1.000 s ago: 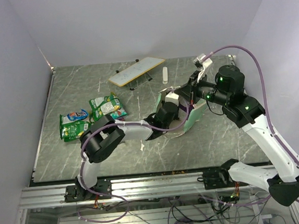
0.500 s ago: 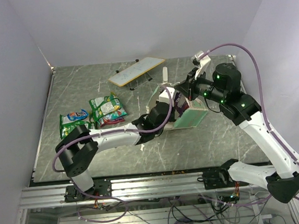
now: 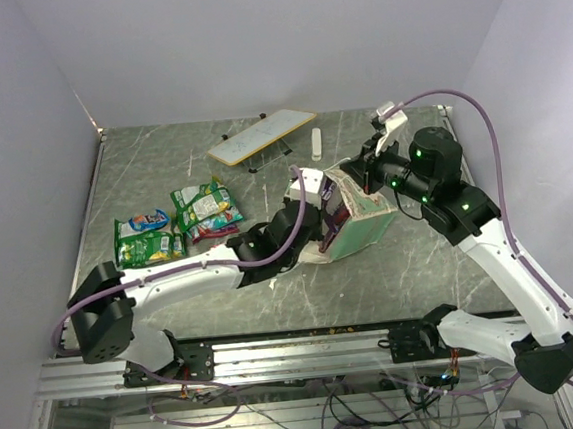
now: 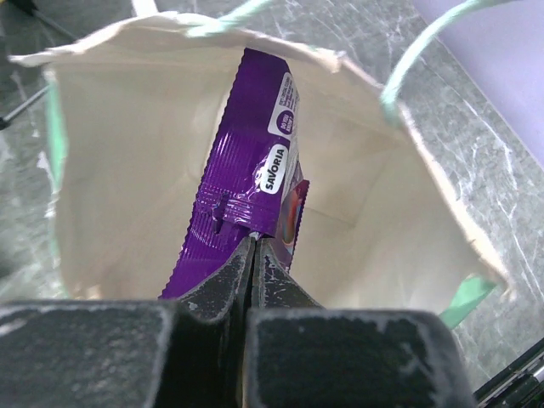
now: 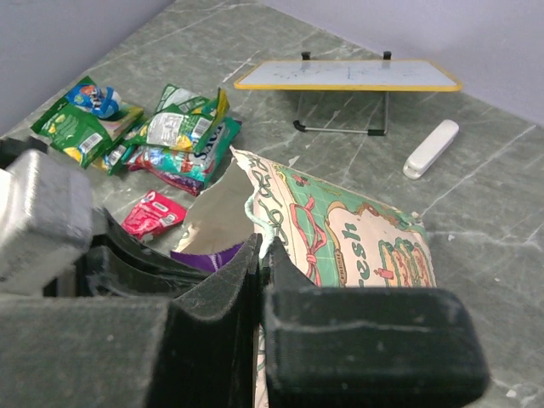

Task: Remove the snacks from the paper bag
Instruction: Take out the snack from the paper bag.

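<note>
The mint-green paper bag [image 3: 364, 230] lies tilted at mid-table with its mouth facing left. My right gripper [image 5: 265, 246] is shut on the bag's cord handle, next to the printed side [image 5: 365, 246]. My left gripper [image 4: 253, 242] reaches into the cream inside [image 4: 127, 170] and is shut on the near edge of a purple snack packet [image 4: 246, 161]. That packet's edge also shows in the bag's mouth [image 5: 208, 255]. Green snacks [image 3: 206, 209] and a blue-white one [image 3: 145, 223] lie on the table to the left. A red packet [image 5: 153, 212] lies near the mouth.
A flat white board on black legs [image 3: 262, 136] stands at the back, with a small white oblong object [image 3: 315, 144] beside it. A small white scrap [image 3: 272, 281] lies under the left arm. Walls close in the table at left and back.
My left arm has stretched out, its elbow swinging down and left, with the gripper staying at the bag's mouth. The bag has tipped lower, its printed side turned up. The right gripper kept its hold.
</note>
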{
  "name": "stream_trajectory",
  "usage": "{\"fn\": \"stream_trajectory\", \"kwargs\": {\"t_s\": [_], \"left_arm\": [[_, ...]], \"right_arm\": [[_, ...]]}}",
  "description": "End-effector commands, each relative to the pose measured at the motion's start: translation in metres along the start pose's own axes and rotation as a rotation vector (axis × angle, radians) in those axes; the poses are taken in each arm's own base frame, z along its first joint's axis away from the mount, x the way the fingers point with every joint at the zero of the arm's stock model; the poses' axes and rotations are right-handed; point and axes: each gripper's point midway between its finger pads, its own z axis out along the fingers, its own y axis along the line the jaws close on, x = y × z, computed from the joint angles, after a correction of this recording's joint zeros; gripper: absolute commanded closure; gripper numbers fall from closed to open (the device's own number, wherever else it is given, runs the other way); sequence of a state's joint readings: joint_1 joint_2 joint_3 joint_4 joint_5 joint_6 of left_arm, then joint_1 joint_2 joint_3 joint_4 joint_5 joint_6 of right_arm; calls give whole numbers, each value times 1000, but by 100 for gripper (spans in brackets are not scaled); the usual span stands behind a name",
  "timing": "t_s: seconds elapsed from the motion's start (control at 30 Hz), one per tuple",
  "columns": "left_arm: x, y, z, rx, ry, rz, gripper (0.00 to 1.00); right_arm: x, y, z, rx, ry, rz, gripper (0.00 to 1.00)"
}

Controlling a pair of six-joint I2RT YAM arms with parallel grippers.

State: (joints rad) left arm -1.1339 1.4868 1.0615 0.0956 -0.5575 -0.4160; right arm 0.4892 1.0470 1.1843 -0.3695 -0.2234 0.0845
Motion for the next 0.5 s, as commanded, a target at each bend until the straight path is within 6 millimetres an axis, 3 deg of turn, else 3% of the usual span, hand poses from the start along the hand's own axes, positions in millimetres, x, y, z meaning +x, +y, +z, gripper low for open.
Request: {"fn": "stream_trajectory", "kwargs": {"t_s": [0.0, 0.23, 0.47], "left_arm": [[-25, 12, -19, -45, -27, -12, 93], [-48, 23, -46, -66, -29, -3, 93], [-99, 38, -75, -122, -96, -1, 93]], "right_arm": [[-7, -10, -6, 52, -39, -41, 100], [-11, -25, -4, 140, -47, -31, 100], [-9, -36, -1, 197, -34, -27, 100]]}}
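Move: The left hand already grips the purple snack packet at the paper bag's mouth; the paper bag's middle is about 11 cm to its right, 3 cm farther out and 12 cm lower. The nearer snack pile lies some 30 cm to its left, 17 cm ahead and 20 cm below, the far pile roughly 47 cm left and 11 cm ahead. From the right hand, shut on the bag's white handle, the bag is some 22 cm below, 2 cm left and 1 cm ahead, and the nearer pile about 42 cm left and 14 cm ahead, 32 cm lower. The left hand keeps its pinch on the purple packet and draws it left and up out of the bag's mouth, about 5 cm each way, the climb quickening at the end, while its wrist barely turns. The right hand keeps its shut fingers on the white handle and eases about 2 cm to the right and a little forward, away from the packet, turning clockwise by nearly 10 degrees. ##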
